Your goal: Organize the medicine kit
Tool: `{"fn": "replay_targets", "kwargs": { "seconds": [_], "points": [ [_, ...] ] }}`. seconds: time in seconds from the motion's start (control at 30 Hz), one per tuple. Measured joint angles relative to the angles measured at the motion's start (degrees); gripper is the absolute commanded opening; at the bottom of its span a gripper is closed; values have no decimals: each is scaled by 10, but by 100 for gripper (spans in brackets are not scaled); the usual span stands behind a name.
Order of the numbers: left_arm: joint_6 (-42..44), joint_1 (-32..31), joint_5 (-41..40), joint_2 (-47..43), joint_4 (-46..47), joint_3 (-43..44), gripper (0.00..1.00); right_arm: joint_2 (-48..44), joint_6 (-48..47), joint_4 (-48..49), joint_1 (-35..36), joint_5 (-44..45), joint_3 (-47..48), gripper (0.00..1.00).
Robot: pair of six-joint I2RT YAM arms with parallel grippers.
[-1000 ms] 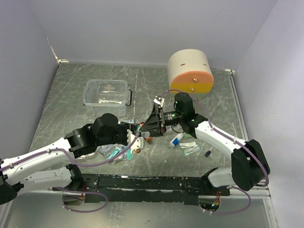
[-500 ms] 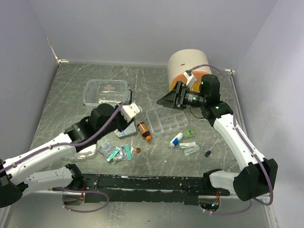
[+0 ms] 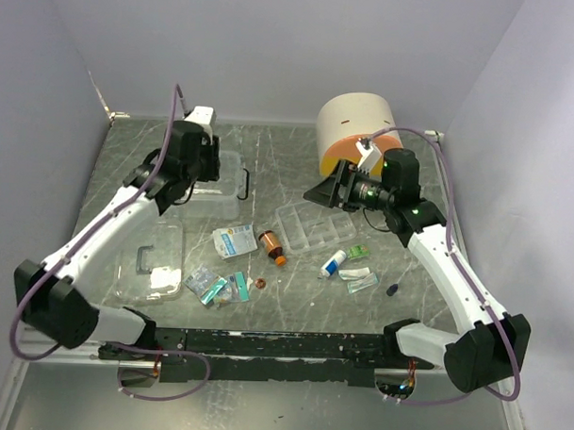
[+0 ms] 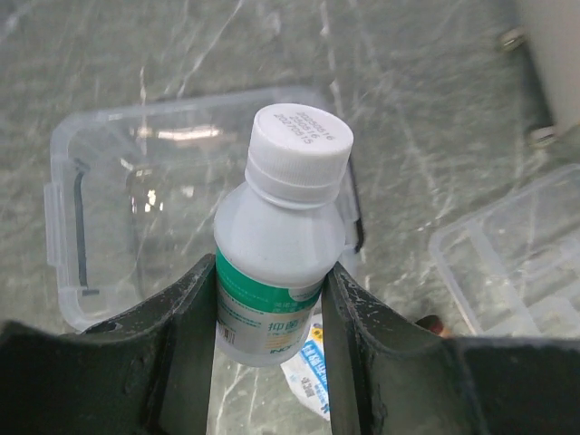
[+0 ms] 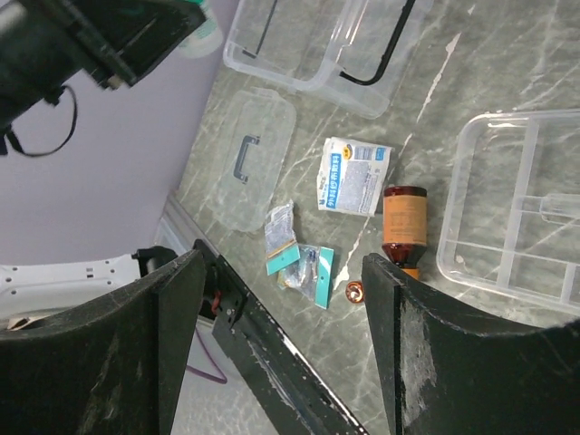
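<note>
The medicine kit's clear box with a black handle stands at the back left, without its lid. My left gripper hovers over it, shut on a white bottle with a green label and a white cap; the box lies below the bottle. The clear lid lies flat nearer the front left. A clear divided tray rests mid-table. My right gripper hangs open above the tray's far end with nothing between its fingers.
Loose on the table are an amber bottle, a white-and-blue sachet, teal packets, a small copper ring, a white bottle with a blue band and a green packet. A beige cabinet with an orange-and-yellow front stands at the back right.
My left arm has swung from the table's middle up to the back left, carrying the white bottle over the box. The right arm drew back towards the cabinet, then held.
</note>
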Motion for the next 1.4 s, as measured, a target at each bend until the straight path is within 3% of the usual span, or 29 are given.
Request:
{"fn": "replay_targets", "kwargs": {
  "seconds": [0.37, 0.67, 0.9, 1.4],
  "points": [
    [-23, 88, -73, 241, -155, 134, 33, -22, -8, 12, 0, -3, -53, 70],
    [-25, 112, -121, 366, -229, 228, 33, -22, 23, 70, 0, -36, -104, 70],
    [-31, 112, -130, 386, -258, 242, 33, -30, 59, 114, 0, -53, -146, 70],
    [-44, 113, -139, 386, -267, 186, 36, -36, 75, 136, 0, -56, -148, 69]
  ]
}}
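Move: The left hand already holds the white bottle high over the right part of the clear box, whose middle lies some 7 cm to its left, 4 cm ahead and 20 cm below. The medicine packet is about 11 cm back and 2 cm right, the amber bottle 12 cm back and 10 cm right, both on the table. From the empty right hand, the amber bottle is roughly 5 cm left, 3 cm back and 24 cm below; the box is 23 cm left and 13 cm ahead. The left arm lowers the white bottle about 19 cm into the clear box, fast at first and then easing, while carrying it some 11 cm left and a little forward before drawing back slightly; the wrist tips the fingers steeply down by about 40 degrees and swings counter-clockwise, the grip kept throughout. The right hand, open and touching nothing, sinks about 4 cm and eases back nearly 3 cm above the amber bottle. ##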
